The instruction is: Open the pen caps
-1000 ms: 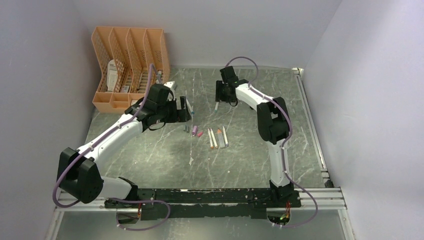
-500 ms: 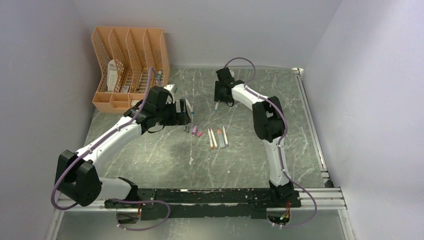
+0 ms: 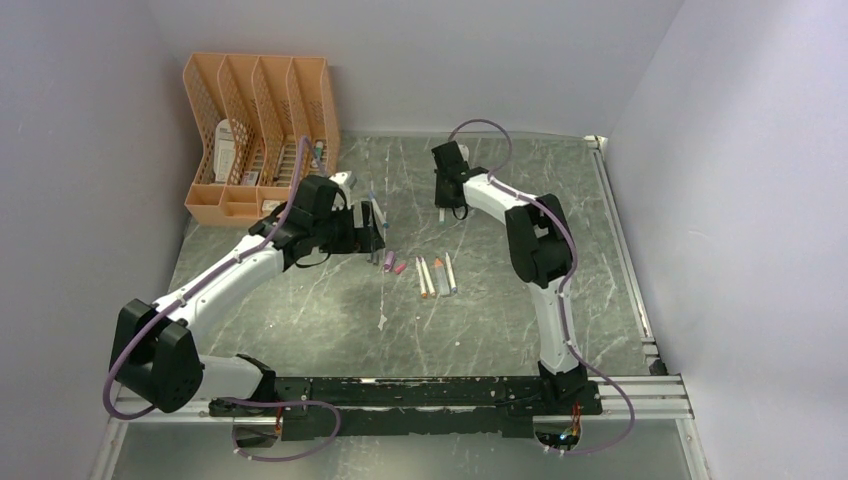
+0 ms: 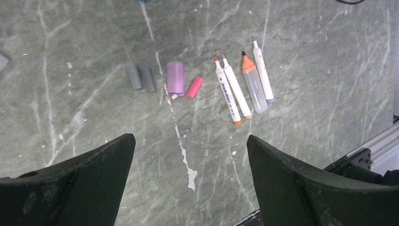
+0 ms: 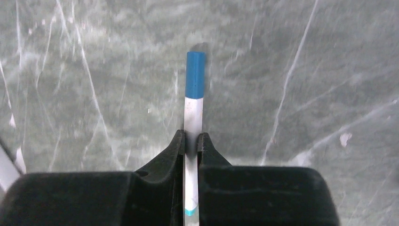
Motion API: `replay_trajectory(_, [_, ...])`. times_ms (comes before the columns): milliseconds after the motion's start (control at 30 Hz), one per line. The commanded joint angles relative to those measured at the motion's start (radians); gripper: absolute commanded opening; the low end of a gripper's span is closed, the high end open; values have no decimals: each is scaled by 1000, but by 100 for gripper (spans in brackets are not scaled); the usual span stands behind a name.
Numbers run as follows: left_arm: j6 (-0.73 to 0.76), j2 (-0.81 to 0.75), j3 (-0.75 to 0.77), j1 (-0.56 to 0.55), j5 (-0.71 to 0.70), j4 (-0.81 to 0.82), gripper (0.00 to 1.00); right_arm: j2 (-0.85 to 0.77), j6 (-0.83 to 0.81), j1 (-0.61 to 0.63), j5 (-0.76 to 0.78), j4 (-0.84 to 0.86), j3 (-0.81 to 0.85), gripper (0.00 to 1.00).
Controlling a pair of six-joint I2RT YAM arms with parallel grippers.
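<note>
My right gripper (image 5: 191,139) is shut on the white barrel of a pen (image 5: 193,115) at the far middle of the table. That pen's blue cap (image 5: 195,74) sticks out beyond the fingertips, still on the pen. In the top view this gripper (image 3: 446,205) points down at the table. My left gripper (image 4: 189,137) hangs open and holds nothing, above bare table. Ahead of it lie loose pen caps: two grey (image 4: 141,77), one purple (image 4: 175,77) and one pink (image 4: 194,87). Beside them lie several uncapped pens (image 4: 236,89).
An orange file organizer (image 3: 258,130) stands at the back left. A thin pen (image 3: 372,195) lies just beyond my left gripper (image 3: 372,228). A metal rail (image 3: 625,250) runs along the table's right edge. A small white scrap (image 3: 382,321) lies mid-table.
My right gripper has closed from half open onto the pen's barrel. The left arm has shifted slightly and stays wide open.
</note>
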Motion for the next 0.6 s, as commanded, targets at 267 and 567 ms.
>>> replay_trajectory(267, [-104,-46,-87,-5,269,264,99,-538,-122,7,-297,152,-477,0])
replay_trajectory(567, [-422,-74,-232,-11,385,768,100,-1022,-34,7,-624,264,-847,0])
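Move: The right hand already grips the blue-capped pen at table level, cap pointing forward; the open left gripper that it will meet is about 21 cm back, 16 cm left and 14 cm higher. From the left hand, that pen is 21 cm ahead, 16 cm right and 14 cm below, the purple cap 2 cm ahead and 5 cm right on the table, and the opened pens 1 cm back and 15 cm right. Right hand carries the held pen 16 cm back and up; open left shifts 6 right towards it. ##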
